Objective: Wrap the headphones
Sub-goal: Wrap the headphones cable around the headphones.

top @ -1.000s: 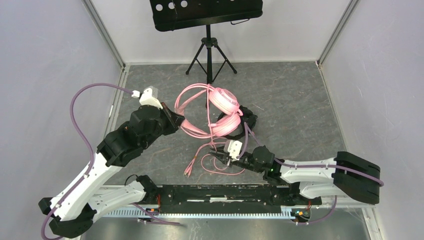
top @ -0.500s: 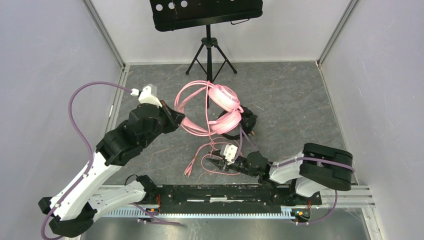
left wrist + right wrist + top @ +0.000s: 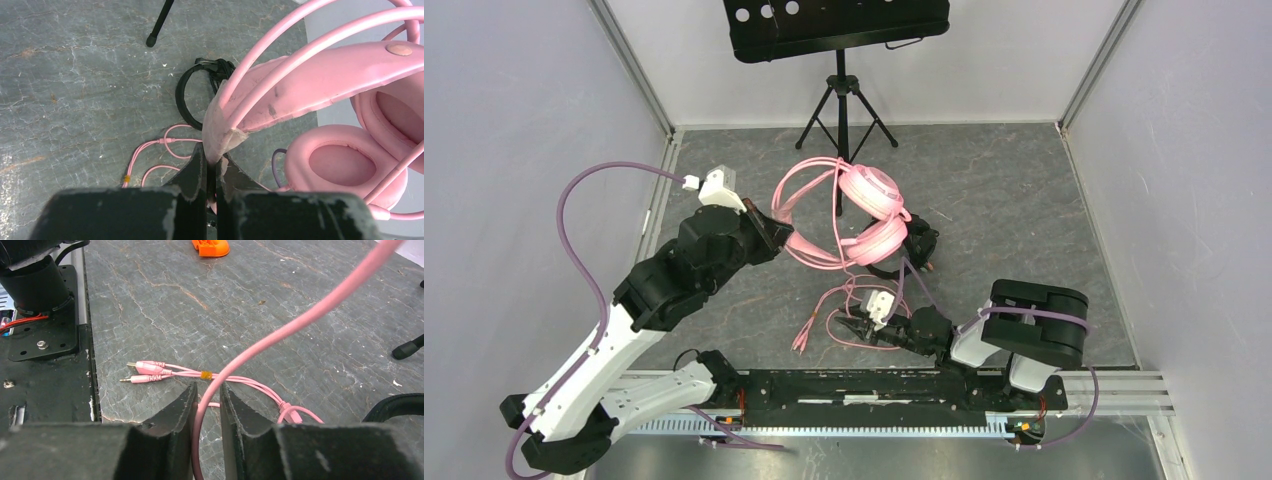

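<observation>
The pink headphones (image 3: 870, 189) hang tilted above the table, and my left gripper (image 3: 216, 159) is shut on the worn end of their headband (image 3: 320, 75). Both padded cups (image 3: 345, 162) show to the right in the left wrist view. The long pink cable (image 3: 280, 332) drops from them and runs between the fingers of my right gripper (image 3: 207, 390), low over the table. It lies against the left finger, with a gap to the right one. Its plugs (image 3: 142, 371) lie just ahead. The black headphones (image 3: 919, 243) lie on the table under the pink pair.
A black tripod music stand (image 3: 839, 90) stands at the back middle, one foot (image 3: 159, 25) near the headphones. Loose pink cable loops (image 3: 844, 330) lie by the front rail (image 3: 864, 385). An orange piece (image 3: 210, 246) sits farther off on the table.
The right arm has folded back toward its base, and its gripper moved down along the cable. The left gripper has carried the pink headphones slightly up.
</observation>
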`<state>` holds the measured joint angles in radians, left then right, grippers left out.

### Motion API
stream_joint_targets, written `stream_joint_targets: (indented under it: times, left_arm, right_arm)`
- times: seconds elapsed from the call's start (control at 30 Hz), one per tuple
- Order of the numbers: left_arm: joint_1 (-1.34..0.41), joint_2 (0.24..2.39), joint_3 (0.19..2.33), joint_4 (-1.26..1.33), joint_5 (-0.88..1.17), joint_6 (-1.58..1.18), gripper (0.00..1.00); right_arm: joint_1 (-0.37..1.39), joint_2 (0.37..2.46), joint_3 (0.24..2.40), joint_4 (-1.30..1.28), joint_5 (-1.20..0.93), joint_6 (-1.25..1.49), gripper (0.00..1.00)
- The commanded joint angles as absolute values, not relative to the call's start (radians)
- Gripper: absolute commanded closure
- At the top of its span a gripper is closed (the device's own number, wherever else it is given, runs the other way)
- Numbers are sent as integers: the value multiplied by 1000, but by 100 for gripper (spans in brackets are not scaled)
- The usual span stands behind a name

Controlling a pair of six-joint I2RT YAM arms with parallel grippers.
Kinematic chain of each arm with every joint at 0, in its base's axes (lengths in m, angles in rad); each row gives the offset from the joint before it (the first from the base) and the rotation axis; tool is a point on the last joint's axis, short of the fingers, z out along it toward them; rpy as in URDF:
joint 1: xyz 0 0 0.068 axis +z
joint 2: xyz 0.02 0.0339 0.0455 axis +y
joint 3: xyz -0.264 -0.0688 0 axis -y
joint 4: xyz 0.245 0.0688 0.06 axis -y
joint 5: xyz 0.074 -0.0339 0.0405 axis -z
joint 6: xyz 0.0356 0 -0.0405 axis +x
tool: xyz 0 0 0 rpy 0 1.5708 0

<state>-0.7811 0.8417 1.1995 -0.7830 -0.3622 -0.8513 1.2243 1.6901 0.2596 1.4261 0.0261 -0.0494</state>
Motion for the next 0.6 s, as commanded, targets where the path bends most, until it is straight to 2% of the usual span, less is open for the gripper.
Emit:
stream_joint_targets:
  times: [0.0,0.13,0.57]
  left_arm:
    - [-779,831,1270,-652,-373,-924,98]
    - [-779,832,1286,-660,-400,-905,98]
    - [-774,910,1452,-729,-620,-763,98]
  right_arm:
    - [1231,1719,271,1532,17,-64,76]
    - [1232,1739,265,1557,3,-60,100]
    - [1233,1671,200,1565,-69,-81,100]
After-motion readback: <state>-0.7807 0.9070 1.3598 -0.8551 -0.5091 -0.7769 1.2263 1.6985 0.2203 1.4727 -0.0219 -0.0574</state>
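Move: The pink headphones' cable already passes between the right gripper's partly open fingers, right at its hand point. From there the pink ear cups hang about 10 cm ahead, 3 cm right and 22 cm up. The plugs lie some 10 cm left and 2 cm back, the black headphones about 18 cm ahead and 12 cm right, both roughly 9 cm down. From the left gripper, already holding the headband, that stretch of cable is about 8 cm back, 10 cm right and 23 cm down. Shut the right gripper fully on the cable and keep it pinched low, letting the hand ease only about 1 cm back. As those fingers close, start raising the left gripper with the headband still held, about 3.5 cm up, and carry it some 2.5 cm left and slightly forward, away from the right gripper, with a slight wrist turn. ##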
